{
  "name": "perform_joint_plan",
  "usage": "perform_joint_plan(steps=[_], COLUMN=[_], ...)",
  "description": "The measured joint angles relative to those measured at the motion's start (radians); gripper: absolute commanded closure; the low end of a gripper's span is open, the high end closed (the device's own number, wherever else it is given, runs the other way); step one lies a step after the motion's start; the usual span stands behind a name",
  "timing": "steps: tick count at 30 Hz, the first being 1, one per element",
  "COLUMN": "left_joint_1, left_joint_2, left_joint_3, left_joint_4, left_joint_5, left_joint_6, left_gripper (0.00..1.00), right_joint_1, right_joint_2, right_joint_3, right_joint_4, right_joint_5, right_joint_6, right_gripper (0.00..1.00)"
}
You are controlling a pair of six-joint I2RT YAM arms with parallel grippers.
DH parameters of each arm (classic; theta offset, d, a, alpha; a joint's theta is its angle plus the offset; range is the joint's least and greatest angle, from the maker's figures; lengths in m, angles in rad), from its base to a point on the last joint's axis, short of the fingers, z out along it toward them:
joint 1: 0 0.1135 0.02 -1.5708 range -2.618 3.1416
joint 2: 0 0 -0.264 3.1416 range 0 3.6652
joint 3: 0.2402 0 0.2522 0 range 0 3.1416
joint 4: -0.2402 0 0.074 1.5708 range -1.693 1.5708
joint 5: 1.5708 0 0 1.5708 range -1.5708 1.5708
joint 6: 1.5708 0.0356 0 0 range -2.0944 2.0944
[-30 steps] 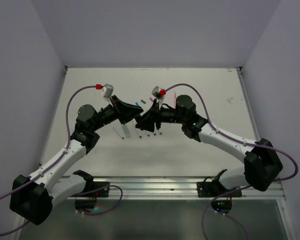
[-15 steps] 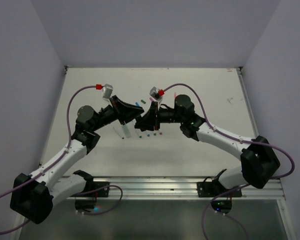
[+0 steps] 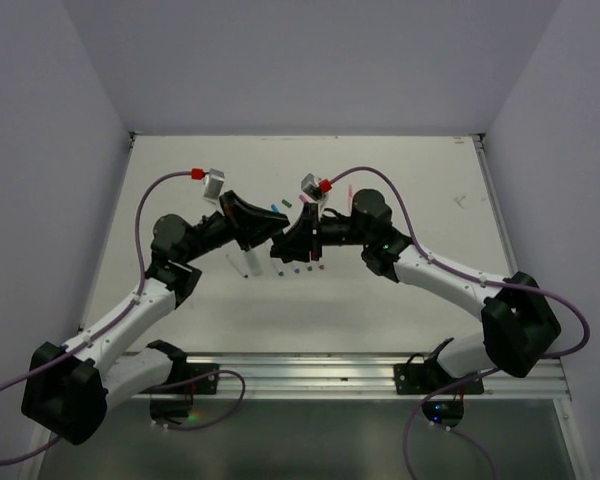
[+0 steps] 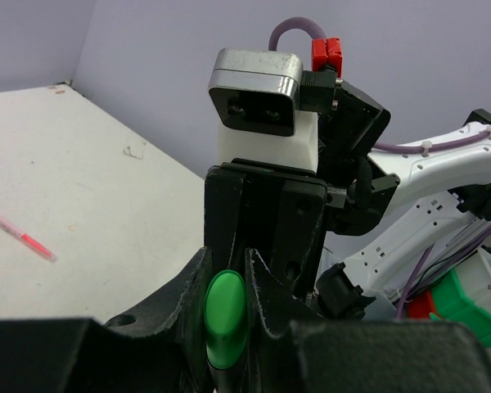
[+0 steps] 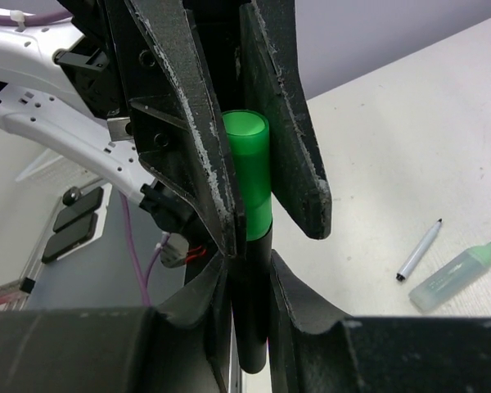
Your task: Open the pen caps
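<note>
My two grippers meet above the middle of the table. My left gripper (image 3: 264, 232) is shut on the bright green cap (image 4: 227, 319) of a chunky black highlighter. My right gripper (image 3: 286, 243) is shut on the highlighter's black body (image 5: 254, 319). In the right wrist view the green cap (image 5: 250, 176) sits on the body, clamped between the left gripper's fingers (image 5: 188, 123). Small loose caps, blue (image 3: 276, 207) and magenta (image 3: 303, 198), lie on the table behind the grippers.
Several thin white pens with coloured tips (image 3: 298, 268) lie on the table below the grippers. A pale green piece (image 5: 457, 277) and a thin white pen (image 5: 417, 250) lie side by side. A pink pen (image 4: 20, 235) lies further off.
My left gripper stays clamped on the highlighter at the same spot, and my right gripper has just closed on the body. A slight shift of the wrists shows.
</note>
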Motion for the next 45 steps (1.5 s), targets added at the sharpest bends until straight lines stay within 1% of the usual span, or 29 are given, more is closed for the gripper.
perform_joint_plan(steps=[7, 15, 21, 28, 34, 44, 45], left_joint_1=[0.002, 0.014, 0.020, 0.034, 0.041, 0.061, 0.063], left_joint_2=[0.034, 0.076, 0.129, 0.150, 0.152, 0.182, 0.183], left_joint_3=[0.023, 0.127, 0.187, 0.257, 0.288, 0.390, 0.399], left_joint_4=[0.006, -0.090, -0.098, -0.127, -0.176, -0.275, -0.266], left_joint_5=[0.047, 0.135, 0.200, 0.223, 0.222, 0.253, 0.238], left_joint_6=[0.002, 0.019, 0.019, 0.029, 0.063, 0.111, 0.103], left_gripper=[1.00, 1.00, 1.00, 1.00, 1.00, 1.00, 1.00], right_joint_1=[-0.011, -0.017, -0.026, -0.028, -0.028, -0.031, -0.032], right_joint_2=[0.000, -0.012, -0.011, 0.019, 0.053, 0.080, 0.083], right_joint_3=[-0.036, -0.079, -0.111, -0.114, -0.114, -0.071, -0.064], right_joint_4=[0.049, 0.146, 0.225, 0.331, 0.407, 0.419, 0.393], right_joint_5=[-0.019, -0.012, -0.002, 0.027, 0.034, 0.047, 0.027], right_joint_6=[-0.025, -0.074, -0.077, -0.067, -0.040, -0.040, -0.055], right_gripper=[1.00, 1.00, 1.00, 1.00, 1.00, 1.00, 1.00])
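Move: The left hand already grips the highlighter's green cap, with the black body roughly 5 cm below it in the right hand's fingers; from the right hand the cap is about 5 cm up. On the table, some 26 cm below the left hand, the light-green highlighter lies about 12 cm ahead and 8 cm left, the nearest white pen 12 cm ahead and 2 cm left, and the loose caps some 27 cm ahead. Both hands keep their pinch and work the cap off: the left first eases a centimetre or so to the right while turning about 10 degrees clockwise, then draws the cap up about 5 cm and a little forward, away from the black body. The right hand keeps hold of the body, dips slightly, then follows some 3 cm forward and about 1 cm up, rolling the highlighter's upper end back towards the bases by about 15 degrees as its fingers tip up slightly. ##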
